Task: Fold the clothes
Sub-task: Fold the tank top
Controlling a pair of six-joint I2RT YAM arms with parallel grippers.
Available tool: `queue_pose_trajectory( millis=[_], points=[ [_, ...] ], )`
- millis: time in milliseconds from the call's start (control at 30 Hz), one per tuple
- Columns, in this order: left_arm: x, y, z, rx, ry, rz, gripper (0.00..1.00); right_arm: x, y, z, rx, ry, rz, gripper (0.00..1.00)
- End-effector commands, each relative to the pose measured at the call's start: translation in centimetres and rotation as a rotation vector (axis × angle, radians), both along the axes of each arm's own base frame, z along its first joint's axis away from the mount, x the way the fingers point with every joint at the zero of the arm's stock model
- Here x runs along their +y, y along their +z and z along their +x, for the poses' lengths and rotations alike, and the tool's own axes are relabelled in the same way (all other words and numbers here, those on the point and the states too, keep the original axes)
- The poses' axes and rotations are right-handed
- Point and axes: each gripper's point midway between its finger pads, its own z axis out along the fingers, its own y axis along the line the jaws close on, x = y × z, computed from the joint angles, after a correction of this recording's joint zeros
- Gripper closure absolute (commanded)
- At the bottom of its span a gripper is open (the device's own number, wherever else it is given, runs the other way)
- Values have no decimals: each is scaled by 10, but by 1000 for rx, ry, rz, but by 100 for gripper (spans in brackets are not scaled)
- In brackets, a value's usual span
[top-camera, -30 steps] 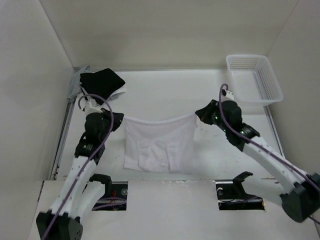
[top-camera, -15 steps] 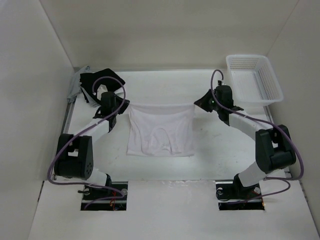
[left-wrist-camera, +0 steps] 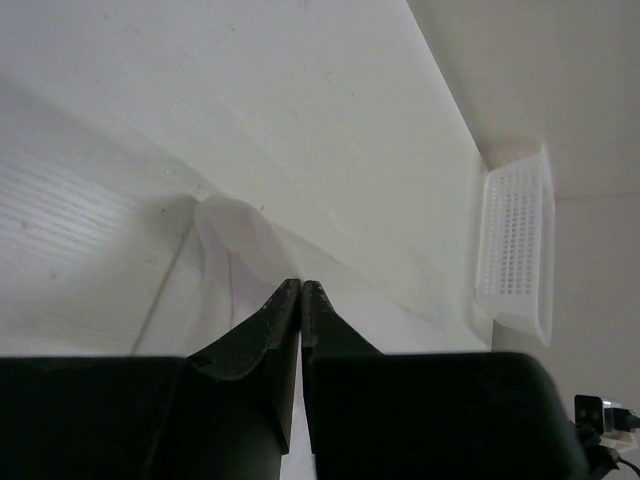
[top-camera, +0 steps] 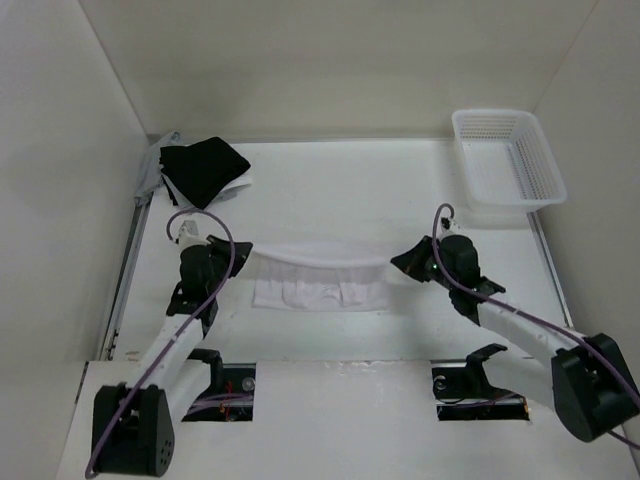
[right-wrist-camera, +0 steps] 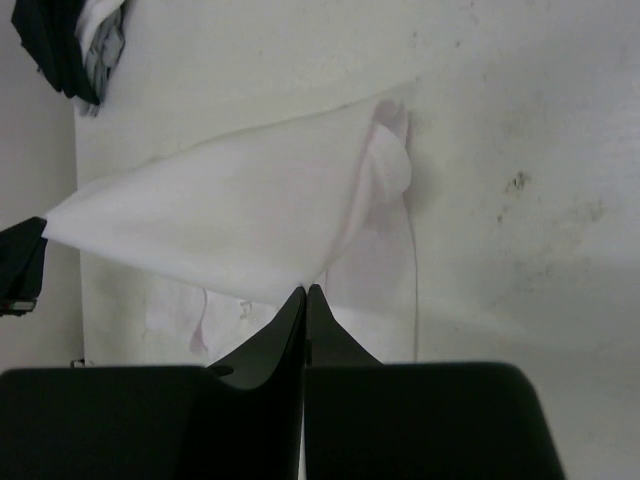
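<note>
The clothes [top-camera: 320, 294], a plain white garment, lie mid-table with the top edge [top-camera: 318, 257] lifted and stretched taut between both grippers, above the near part. My left gripper [top-camera: 243, 249] is shut on the left corner. In the left wrist view the shut tips [left-wrist-camera: 301, 284] pinch white fabric [left-wrist-camera: 232, 252]. My right gripper [top-camera: 400, 262] is shut on the right corner. In the right wrist view its tips [right-wrist-camera: 306, 290] pinch the cloth [right-wrist-camera: 220, 215], which spans toward the left gripper [right-wrist-camera: 20, 268].
A black garment [top-camera: 203, 170] lies on grey and white cloth at the far left corner, also in the right wrist view [right-wrist-camera: 60, 40]. A white plastic basket [top-camera: 510, 160] stands at the far right, seen too in the left wrist view [left-wrist-camera: 515, 245].
Both grippers have pulled the garment's held edge from the far side toward the near edge, over its lower part. The visible cloth on the table has become much shorter.
</note>
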Motion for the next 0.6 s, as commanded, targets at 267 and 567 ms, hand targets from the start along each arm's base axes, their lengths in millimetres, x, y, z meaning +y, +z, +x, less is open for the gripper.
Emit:
queue_pose_trajectory(
  millis=[267,567],
  points=[
    [-7,-7,-68,1,-76,-44,97,-5,-11,-69,13,-31,1,100],
    [3,-57,-99,180,-9,-60,97,7,-53,-107,200,-28,-6,100]
  ],
)
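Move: The raised edge of the tank top, already gripped at its corners, is going to the near edge of the layer lying on the table. That layer's near left corner is about 9 cm back from the left hand and 1 cm to its right; its near right corner is some 8 cm back from the right hand and 1 cm to its left, both about 9 cm below. The black cloth stack stands roughly 23 cm ahead of the left hand and 11 cm to its left, the white basket some 28 cm ahead of the right hand and 26 cm to its right. Both hands, keeping their nearly shut grips on the two corners, draw the raised edge of the tank top back towards the robot together, about 9 cm on the left and 10 cm on the right, over the lying layer towards its near edge. They travel almost level at first, the left rising a touch, then sink while still pulling back, ending about 4 cm lower with the fingertips tipping slightly down. ##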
